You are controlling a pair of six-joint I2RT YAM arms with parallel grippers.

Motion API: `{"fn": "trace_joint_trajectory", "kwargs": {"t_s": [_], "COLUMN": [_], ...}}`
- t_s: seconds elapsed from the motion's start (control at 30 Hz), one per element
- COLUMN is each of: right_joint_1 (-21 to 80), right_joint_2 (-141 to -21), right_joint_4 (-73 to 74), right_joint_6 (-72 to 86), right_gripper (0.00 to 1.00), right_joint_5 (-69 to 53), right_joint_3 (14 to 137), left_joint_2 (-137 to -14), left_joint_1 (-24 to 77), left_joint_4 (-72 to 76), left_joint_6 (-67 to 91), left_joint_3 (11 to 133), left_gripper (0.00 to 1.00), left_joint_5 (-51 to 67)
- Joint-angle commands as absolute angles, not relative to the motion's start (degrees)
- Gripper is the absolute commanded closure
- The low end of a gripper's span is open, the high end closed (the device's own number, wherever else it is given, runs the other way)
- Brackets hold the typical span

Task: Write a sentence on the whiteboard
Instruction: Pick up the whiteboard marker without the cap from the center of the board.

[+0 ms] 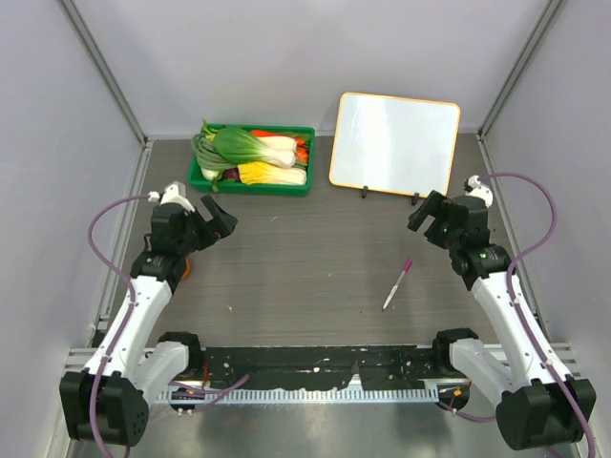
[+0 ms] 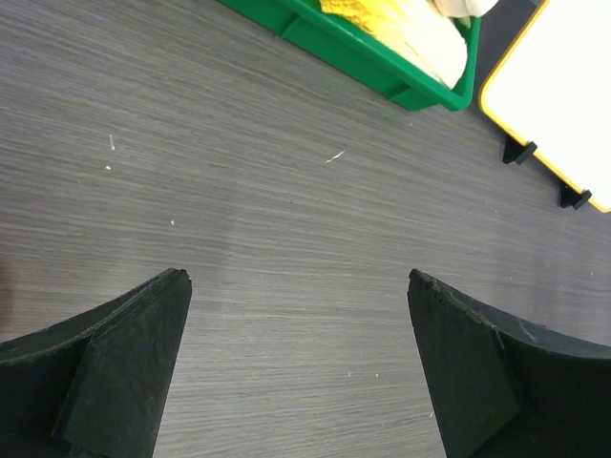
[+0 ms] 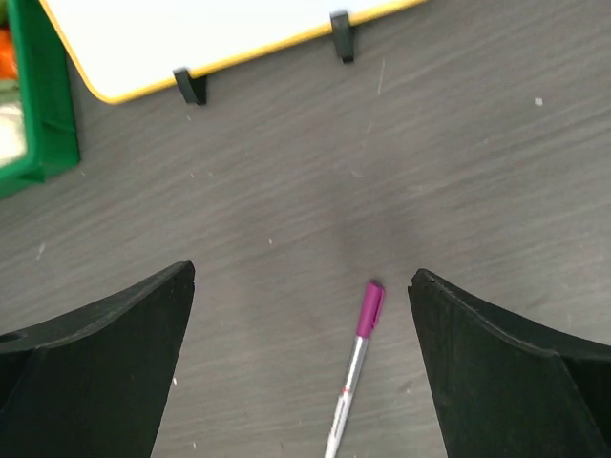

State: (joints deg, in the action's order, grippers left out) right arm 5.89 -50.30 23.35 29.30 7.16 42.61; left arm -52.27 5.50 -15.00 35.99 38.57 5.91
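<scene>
The whiteboard (image 1: 395,143) leans at the back right on two black feet; its white face shows no writing, so the sentence is not in view. It also shows in the left wrist view (image 2: 558,91) and the right wrist view (image 3: 210,33). A silver marker with a purple cap (image 1: 397,283) lies on the table in front of it, seen between my right fingers (image 3: 351,367). My left gripper (image 1: 218,218) is open and empty over the bare table (image 2: 301,277). My right gripper (image 1: 427,212) is open and empty above the marker (image 3: 301,277).
A green tray (image 1: 250,181) of vegetables stands at the back, left of the whiteboard; its corner shows in the left wrist view (image 2: 410,91). Grey walls close in the table on three sides. The black rail runs along the near edge.
</scene>
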Motion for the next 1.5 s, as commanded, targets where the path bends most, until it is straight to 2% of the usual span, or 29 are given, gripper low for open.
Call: {"fn": "trace_joint_trajectory", "kwargs": {"t_s": [0.0,0.2,0.37,0.5,0.6,0.7,0.8,0.87,0.9,0.93,1.0,1.03,1.27,1.47], "right_joint_1": [5.8,7.6,10.2,11.7,12.3,12.7,12.7,12.8,12.7,12.7,12.7,12.7,12.8,13.2], "right_joint_2": [-52.2,-56.2,-60.7,-64.4,-67.6,-71.1,-74.2,-75.8,-76.1,-76.6,-77.3,-77.3,-71.2,-62.7], "right_joint_4": [34.0,39.9,38.2,33.9,31.3,29.2,27.8,26.6,25.9,25.0,24.1,23.9,24.3,13.5], "right_joint_6": [31.2,33.4,35.3,35.7,35.9,36.1,35.5,35.6,35.7,35.6,35.4,35.2,33.8,36.3], "right_gripper": [0.01,0.04,0.1,0.26,0.3,0.42,0.46,0.53,0.63,0.68,0.95,0.98,0.99,0.99], "right_joint_5": [4.7,1.3,1.9,-1.4,-1.9,-2.4,-2.0,-2.0,-2.1,-2.3,-3.1,-3.3,-7.6,-15.5], "right_joint_3": [46.8,43.5,39.8,37.6,36.4,35.1,34.3,33.6,32.9,32.6,32.3,32.7,41.2,46.3], "left_joint_2": [-53.4,-58.7,-66.6,-70.9,-72.3,-72.9,-73.0,-72.8,-72.6,-72.2,-71.5,-70.9,-68.9,-71.3], "left_joint_1": [5.2,5.9,11.8,18.1,21.2,22.4,22.9,22.9,22.9,23.0,23.0,23.0,23.0,26.1], "left_joint_4": [-16.4,-17.0,-24.6,-29.3,-29.9,-30.4,-31.4,-31.9,-32.1,-32.2,-32.3,-32.5,-31.0,-24.7], "left_joint_6": [36.0,34.0,30.3,28.6,28.5,28.2,27.7,27.2,27.0,26.9,26.5,26.3,25.7,28.4], "left_joint_3": [42.4,45.3,54.9,61.6,63.9,65.5,66.6,67.1,67.2,67.3,67.2,67.1,67.3,68.6], "left_gripper": [0.0,0.0,0.0,0.0,0.0,0.0,0.0,0.0,0.0,0.0,0.0,0.0,0.0,0.0], "left_joint_5": [8.5,14.2,9.3,4.1,2.3,1.1,0.5,0.4,0.5,0.4,1.0,1.2,10.4,20.1]}}
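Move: The marker lies under and behind the right hand: its middle is about 17 cm below, 8 cm back and 6 cm to the left, cap end farther out. The whiteboard's middle is roughly 30 cm ahead of that hand and 4 cm left. From the left hand the marker is some 36 cm right, 9 cm back and 16 cm below, while the green box's middle is about 27 cm ahead and 4 cm right. The right hand sinks some 17 cm to the marker, drawing back and left as its fingers tip further down by nearly 40 degrees, then shuts them around the barrel just below the cap and starts lifting forward and left, tipping back up. The open left hand swings about 12 cm right towards it, rising and turning clockwise. ##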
